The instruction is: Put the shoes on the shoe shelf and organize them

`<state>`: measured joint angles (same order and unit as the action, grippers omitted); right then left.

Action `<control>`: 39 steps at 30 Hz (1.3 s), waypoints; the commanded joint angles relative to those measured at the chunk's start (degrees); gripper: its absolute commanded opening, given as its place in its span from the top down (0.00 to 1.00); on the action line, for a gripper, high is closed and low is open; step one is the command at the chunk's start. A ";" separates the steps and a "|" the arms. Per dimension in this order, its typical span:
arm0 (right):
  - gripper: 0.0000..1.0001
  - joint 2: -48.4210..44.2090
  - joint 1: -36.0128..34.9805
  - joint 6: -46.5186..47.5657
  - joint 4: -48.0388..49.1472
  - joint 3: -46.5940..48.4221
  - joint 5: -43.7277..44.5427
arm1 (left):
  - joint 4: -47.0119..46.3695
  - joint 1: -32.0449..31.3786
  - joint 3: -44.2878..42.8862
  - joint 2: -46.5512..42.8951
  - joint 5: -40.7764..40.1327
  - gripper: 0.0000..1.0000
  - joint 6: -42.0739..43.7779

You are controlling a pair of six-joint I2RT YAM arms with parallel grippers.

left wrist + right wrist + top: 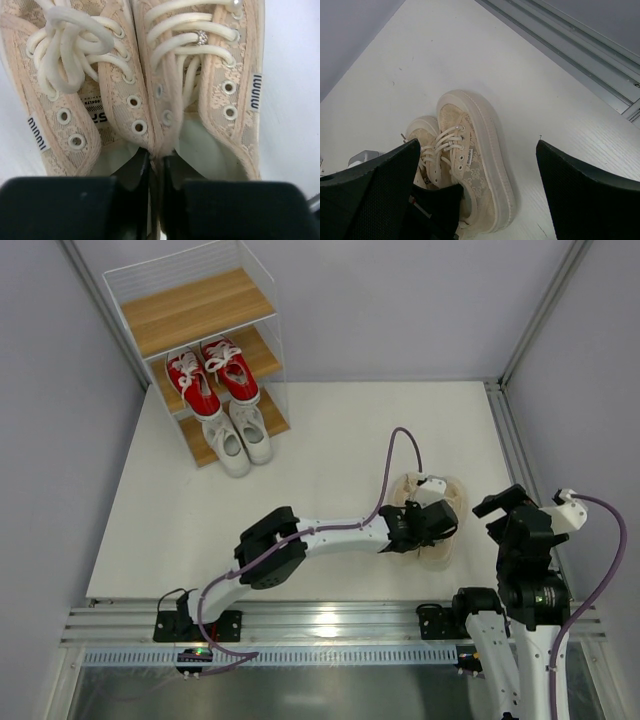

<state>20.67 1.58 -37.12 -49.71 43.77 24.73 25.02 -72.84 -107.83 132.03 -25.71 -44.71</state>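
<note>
The cream-beige shoes (450, 502) lie side by side on the table at the right, toes pointing away. My left gripper (159, 165) has one finger inside each shoe and is shut on their two touching inner walls (157, 135). In the top view the left gripper (425, 523) covers their middle. The right wrist view shows the same pair (475, 165) with the left gripper (435, 205) at the openings. My right gripper (477, 145) hangs open above and to their right, holding nothing. On the shoe shelf (200, 310), the red shoes (212, 375) fill the middle tier and the white shoes (238, 437) the bottom one.
The shelf's top board (190, 300) carries nothing. A grey wall runs along the left, and a metal rail (515, 440) borders the table's right edge. My right arm's base (530, 600) stands near the front right corner.
</note>
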 commanded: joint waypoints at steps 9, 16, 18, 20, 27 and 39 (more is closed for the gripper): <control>0.03 0.25 0.00 1.18 2.78 -0.70 -2.58 | 4.17 12.18 23.44 -13.08 -8.12 1.00 -2.75; 0.03 0.86 0.00 1.26 5.24 -3.16 -5.30 | 7.40 18.69 34.35 -24.35 -16.47 1.00 -7.32; 0.03 1.39 0.00 1.18 5.85 -3.34 -6.18 | 8.03 20.45 37.15 -26.29 -16.91 1.00 -8.81; 0.03 1.83 0.00 1.35 6.29 -3.78 -6.62 | 8.99 21.24 38.74 -28.75 -17.17 1.00 -10.83; 0.03 2.45 0.00 1.18 8.75 -5.80 -9.52 | 14.36 21.16 41.21 -32.18 -16.83 0.99 -17.25; 0.03 1.92 0.00 1.79 8.49 -6.15 -10.32 | 19.72 15.80 35.50 -36.58 -15.34 1.00 -18.05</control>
<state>22.87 1.58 -36.51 -43.24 37.58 14.85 43.00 -56.21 -68.49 99.09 -38.89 -61.78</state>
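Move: The beige shoe pair is right at my left hand, its middle about 1 cm ahead, level sideways and some 3 cm below. The empty top shelf is roughly 52 cm to the left, 28 cm ahead and 35 cm up. Beneath that shelf, also about 52 cm left of my left hand, are the red shoes, 27 cm ahead and 17 cm up, and the white shoes, 24 cm ahead at hand height. From my right hand the beige pair is some 5 cm ahead, 8 cm left and 19 cm below. I finish closing my left fingers on the touching inner collars of the beige pair, then sweep it low across the table, about 30 cm left and first 10 cm forward, turning some 35 degrees counter-clockwise. The leftward run then eases out and I draw back about 6 cm, starting to rise by a centimetre. My empty, open right hand eases down, left and forward, roughly 3 cm each. ##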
